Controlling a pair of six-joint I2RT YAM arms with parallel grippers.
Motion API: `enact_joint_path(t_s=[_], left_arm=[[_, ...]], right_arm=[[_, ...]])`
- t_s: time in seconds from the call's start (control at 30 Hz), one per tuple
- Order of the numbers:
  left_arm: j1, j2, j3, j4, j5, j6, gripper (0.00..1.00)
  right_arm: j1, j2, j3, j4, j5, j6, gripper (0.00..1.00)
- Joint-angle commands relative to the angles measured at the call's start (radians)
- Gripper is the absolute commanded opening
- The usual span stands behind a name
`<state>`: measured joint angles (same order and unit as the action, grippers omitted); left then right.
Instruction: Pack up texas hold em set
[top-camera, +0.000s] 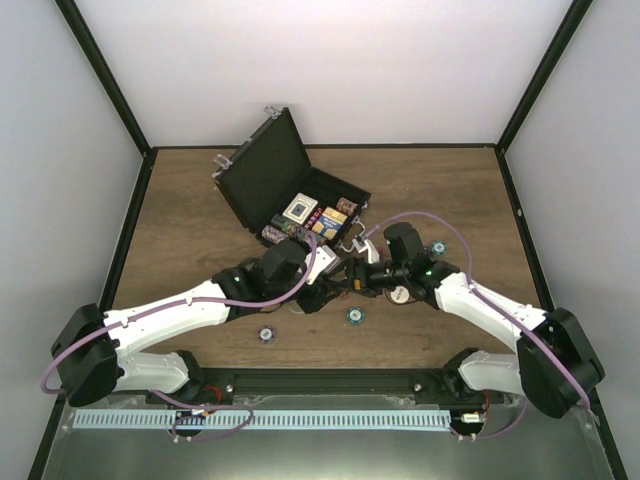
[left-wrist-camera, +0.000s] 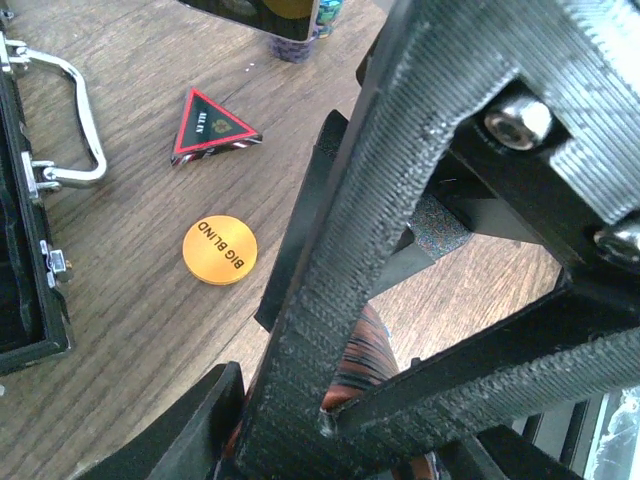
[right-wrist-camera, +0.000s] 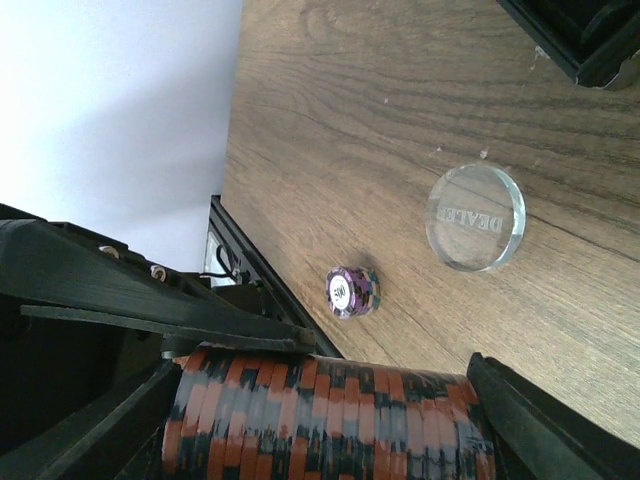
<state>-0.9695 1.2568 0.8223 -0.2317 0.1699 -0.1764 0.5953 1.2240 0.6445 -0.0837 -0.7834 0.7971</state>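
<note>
The black briefcase (top-camera: 268, 180) stands open at the back left, with card decks (top-camera: 299, 209) and rows of chips (top-camera: 325, 222) in its tray. My right gripper (right-wrist-camera: 320, 420) is shut end to end on a long stack of orange-and-black chips (right-wrist-camera: 330, 415), held above the table at the centre (top-camera: 358, 278). My left gripper (left-wrist-camera: 340, 420) meets it there (top-camera: 325, 290). Its fingers stand either side of the same stack (left-wrist-camera: 365, 355), and their grip is hidden. The orange BIG BLIND button (left-wrist-camera: 220, 250) and the triangular marker (left-wrist-camera: 212, 127) lie on the wood beside the case's handle (left-wrist-camera: 70, 120).
A clear DEALER button (right-wrist-camera: 475, 217) and a small purple chip stack (right-wrist-camera: 353, 292) lie on the table under the grippers. Loose chip stacks sit at the front (top-camera: 266, 334), at the centre (top-camera: 354, 315) and on the right (top-camera: 436, 248). White walls surround the table.
</note>
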Motion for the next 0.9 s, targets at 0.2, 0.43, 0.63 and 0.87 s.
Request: enact_joint_path(t_s=[0.2,0.43,0.63,0.87], left_arm=[[0.018,-0.069,0.049,0.077,-0.094,0.024,0.90],[0.203,-0.151,0.113,-0.004,-0.063,0.100,1.00],[0.534,-0.148,0.173,-0.054,-0.116,0.054,1.00],[0.630,-0.164,0.144,-0.080,-0.480,0.076,1.00]], right_arm=[[0.026,-0.092,0.124,-0.144,0.288,-0.024,0.61],[0.026,-0.072,0.174,-0.150,0.487,0.023,0.60],[0.046,0.059,0.259,-0.139,0.537,0.066,0.60],[0.085,0.198,0.327,-0.052,0.588,0.182,0.60]])
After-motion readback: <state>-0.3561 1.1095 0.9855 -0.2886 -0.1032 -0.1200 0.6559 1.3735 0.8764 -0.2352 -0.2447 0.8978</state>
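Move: Both hand points meet on the horizontal brown-and-black chip stack, gripped by both. The empty chip slot in the case lies about 16 cm ahead of the right hand, 8 cm left and 12 cm below; the left hand stands in the same relation to it. The BIG BLIND button is some 8 cm ahead and 5 cm right of either hand, the clear dealer disc 3 cm ahead and 9 cm left, both about 14 cm below. The left hand lets go of the chip stack by opening fully, lifts about 11 cm clear, then sweeps some 17 cm forward and 21 cm left towards the open case lid, its fingers swinging nearly 50 degrees counter-clockwise. The right hand keeps the stack pinched end to end and carries it about 9 cm forward towards the empty slot, rising a couple of centimetres before sinking again, while it turns about 25 degrees clockwise and its fingers dip further down. ##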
